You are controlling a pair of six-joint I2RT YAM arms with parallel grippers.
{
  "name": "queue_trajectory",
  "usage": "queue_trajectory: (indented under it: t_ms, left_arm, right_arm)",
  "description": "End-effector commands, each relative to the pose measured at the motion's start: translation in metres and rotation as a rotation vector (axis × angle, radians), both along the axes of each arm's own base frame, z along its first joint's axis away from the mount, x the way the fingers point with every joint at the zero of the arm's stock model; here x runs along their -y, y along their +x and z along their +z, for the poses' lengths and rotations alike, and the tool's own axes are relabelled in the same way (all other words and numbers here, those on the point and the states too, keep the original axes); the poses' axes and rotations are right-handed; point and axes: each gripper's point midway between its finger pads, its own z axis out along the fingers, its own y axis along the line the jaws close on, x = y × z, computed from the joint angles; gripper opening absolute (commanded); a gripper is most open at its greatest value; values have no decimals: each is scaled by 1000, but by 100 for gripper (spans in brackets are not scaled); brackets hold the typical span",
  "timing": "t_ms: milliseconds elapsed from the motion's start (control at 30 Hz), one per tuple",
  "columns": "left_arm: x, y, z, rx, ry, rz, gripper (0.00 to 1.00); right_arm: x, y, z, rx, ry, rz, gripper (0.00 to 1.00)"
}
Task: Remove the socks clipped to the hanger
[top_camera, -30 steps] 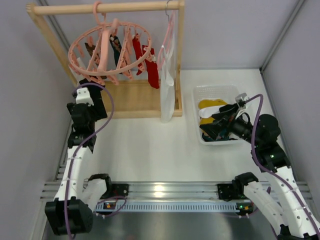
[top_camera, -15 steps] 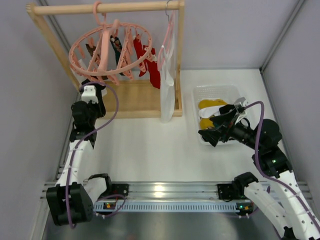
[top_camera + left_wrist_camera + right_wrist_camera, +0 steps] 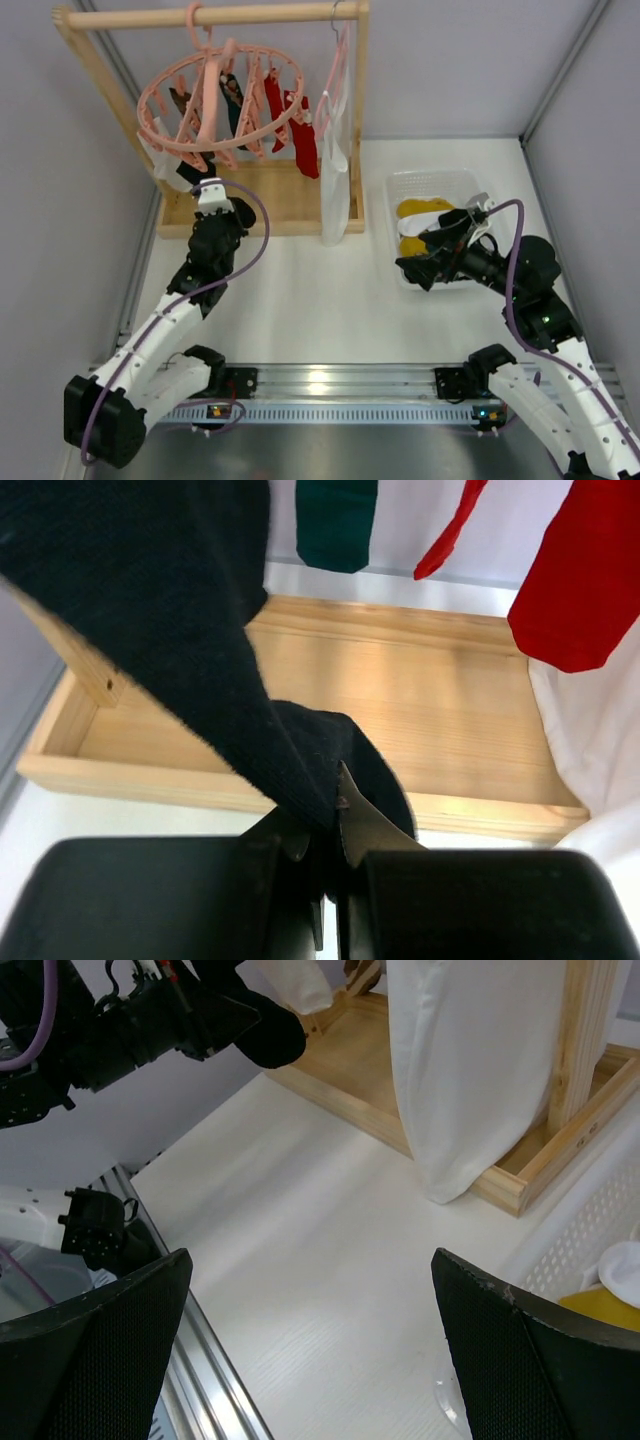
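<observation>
The salmon-pink ring hanger (image 3: 165,75) hangs from the wooden rail at the back left. Red socks (image 3: 305,140) and dark socks stay clipped under it. My left gripper (image 3: 200,181) is just below the ring's near edge, shut on a black sock (image 3: 189,171). In the left wrist view the black sock (image 3: 200,630) runs taut up to the upper left from the closed jaws (image 3: 330,805). I cannot see its clip. A teal sock (image 3: 337,520) and a red sock (image 3: 585,580) hang beyond. My right gripper (image 3: 415,258) is open and empty beside the basket; in its own view (image 3: 320,1360) it is over bare table.
The wooden rail frame (image 3: 210,15) has a flat base (image 3: 270,200) under the hanger. A long white cloth (image 3: 335,190) hangs on a slim hanger at the frame's right post. A white basket (image 3: 430,176) at the right holds yellow, white and dark items.
My left arm has swung its elbow right and toward the table's middle, the gripper shifting slightly right and down while still holding the black sock. The right gripper drifted a little left.
</observation>
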Motion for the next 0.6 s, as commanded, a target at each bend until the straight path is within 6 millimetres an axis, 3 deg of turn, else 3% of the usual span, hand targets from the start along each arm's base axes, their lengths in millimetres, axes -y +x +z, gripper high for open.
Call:
queue_trajectory:
  t_ms: [0,167,200,233,267,300,500,567]
  left_arm:
    - [-8,-10,17,100,-112,164,0]
    - [13,-20,3,88,-163,177,0]
    - [29,-21,-5,64,-149,152,0]
    - [26,-25,-7,67,-130,220,0]
    - [34,-26,-5,68,-122,226,0]
    - [59,-29,-14,43,-87,183,0]
    - [104,-34,-15,33,-34,173,0]
    - [114,-32,-6,44,-32,183,0]
  right_arm:
    - [-1,2,31,80,36,-9,99]
    - [0,14,39,46,48,-53,99]
    - [0,18,45,44,50,-63,99]
    - [-1,20,47,38,49,-67,100]
    - [0,22,50,36,51,-73,100]
    - [-1,25,56,39,55,-80,100]
    - [0,46,84,47,45,-137,99]
    - [-3,54,90,46,19,-140,99]
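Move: The left hand already pinches the hanging foot of the black sock. Its hanger clip is about 14 cm above that hand and 5 cm left, roughly level fore-aft. The white sock hangs 8 cm left, 2 ahead and some 5 up; the red sock 13 cm right, 8 ahead and 7 up. The white cloth is 17 cm right and 6 ahead at hand height. From the open right hand the clip lies about 14 cm forward, 34 left and 8 up. Sweeping rightward about 11 cm, with some 4 cm back and 4 down, the left hand keeps its shut grip on the black sock's foot and draws it out in front of the frame, towards the right hand's side. Meanwhile the right hand, still wide open and empty, rises about 6 cm and reaches 5 cm forward, nearer the clipped end. ##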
